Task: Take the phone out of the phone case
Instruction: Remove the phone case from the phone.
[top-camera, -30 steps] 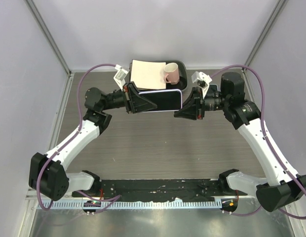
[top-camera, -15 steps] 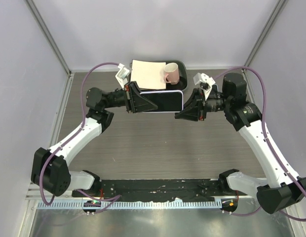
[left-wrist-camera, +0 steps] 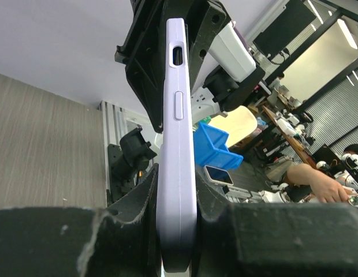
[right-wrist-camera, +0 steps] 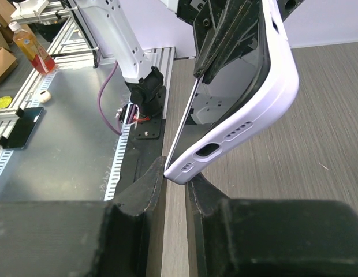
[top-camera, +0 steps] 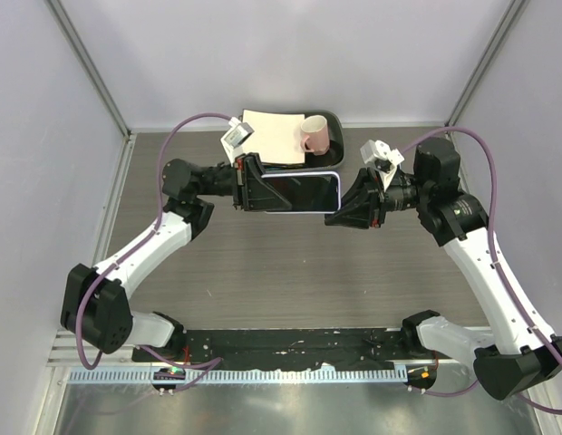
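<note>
The phone (top-camera: pixel 302 192), in a lilac phone case (top-camera: pixel 338 190), hangs in the air over the far middle of the table, held between both arms. My left gripper (top-camera: pixel 260 188) is shut on its left end; in the left wrist view the case (left-wrist-camera: pixel 178 133) stands edge-on between the fingers (left-wrist-camera: pixel 138 202). My right gripper (top-camera: pixel 336 214) is shut on the case's near right corner. In the right wrist view that corner (right-wrist-camera: pixel 185 171) sits pinched between the fingertips of this gripper (right-wrist-camera: pixel 178 178). There the case (right-wrist-camera: pixel 265 98) bows away from the phone's thin edge (right-wrist-camera: pixel 185 124).
A black tray (top-camera: pixel 333 119) at the back middle holds a beige sheet (top-camera: pixel 267 136) and a pink mug (top-camera: pixel 314 135). A black mat (top-camera: pixel 290 343) lies along the near edge between the arm bases. Grey walls close in both sides.
Both arms have carried the phone a little nearer and to the right. The phone has rolled, and its lilac rim now shows along the far and right edges.
</note>
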{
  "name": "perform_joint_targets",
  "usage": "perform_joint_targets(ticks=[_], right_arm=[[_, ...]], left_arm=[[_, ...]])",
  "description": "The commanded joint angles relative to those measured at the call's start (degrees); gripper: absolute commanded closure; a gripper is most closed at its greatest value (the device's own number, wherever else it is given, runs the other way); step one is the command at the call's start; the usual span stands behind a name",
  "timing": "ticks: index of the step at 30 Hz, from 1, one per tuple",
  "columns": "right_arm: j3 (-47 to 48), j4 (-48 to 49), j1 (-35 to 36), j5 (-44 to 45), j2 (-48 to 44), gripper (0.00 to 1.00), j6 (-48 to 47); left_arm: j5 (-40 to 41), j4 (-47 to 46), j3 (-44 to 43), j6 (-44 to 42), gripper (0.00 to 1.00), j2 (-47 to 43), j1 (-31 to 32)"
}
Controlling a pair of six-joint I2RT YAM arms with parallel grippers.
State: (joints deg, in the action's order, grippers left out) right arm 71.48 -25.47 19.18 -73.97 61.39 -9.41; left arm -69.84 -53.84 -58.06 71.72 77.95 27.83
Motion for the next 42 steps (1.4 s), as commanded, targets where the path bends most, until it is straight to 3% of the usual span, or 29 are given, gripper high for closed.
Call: perform_joint_targets(ticks=[1,4,10,15,25,31,38,42], right_arm=[[3.05,3.78,0.95,4.98,0.66,0.92,-3.16],[3.93,1.4,0.95,6.04,0.49,0.78,-3.33],[3.22,0.43,0.95,6.12,-0.56,0.68,-2.98],[2.52,-0.98,0.95,6.12,-1.35,0.68,-4.03],[4.28,-12.84,1.03,6.65,-0.83,0.66,-15.37],[4.1,-13.55,0.95,4.98,-1.27,0.58,-15.11],[3.4,-13.11,0.95,2.7,-2.49,0.61,-14.85],[2.52,-12.15,0.95,1.55,-3.81,0.53,-15.46]], left_arm=[[-8.9,-1.61,-1.44,1.23,1.0,0.18,4.51],[-8.21,-0.91,-1.53,0.09,1.0,-0.08,4.51],[-5.84,4.52,-1.53,-5.01,1.0,0.18,4.07],[-3.37,6.21,-1.88,-6.42,1.0,0.53,3.19],[-4.34,8.93,-2.85,-7.3,1.0,0.27,2.05],[-3.81,8.76,-2.58,-7.48,1.0,0.01,1.52],[-3.02,8.58,-1.88,-7.48,1.0,-0.43,1.34],[-1.27,8.06,-1.88,-7.12,1.0,-0.52,0.91]])
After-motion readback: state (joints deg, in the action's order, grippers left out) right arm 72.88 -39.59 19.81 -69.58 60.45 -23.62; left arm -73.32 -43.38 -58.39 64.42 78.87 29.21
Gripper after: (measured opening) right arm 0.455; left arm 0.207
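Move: The case's near right corner sits between the right fingertips, already pinched there. The cased phone's middle is about 6 cm to that hand's left, 3 cm ahead and some 2 cm higher, and the left gripper's grip lies roughly 10 cm left and 3 cm ahead. From the left hand, already clamping the phone's left end, the corner is about 10 cm right, 3 cm back and a little lower, and the phone's middle some 4 cm right and level with it. The right fingers loosen their pinch on the case's near right corner, opening in stages to about twice their first gap, while the hand stays close around the case's end, sinks about 2 cm and tilts slightly. The left hand keeps its grip on the cased phone's left end and carries it down almost 3 cm alongside, rolling it only some 5 degrees. ##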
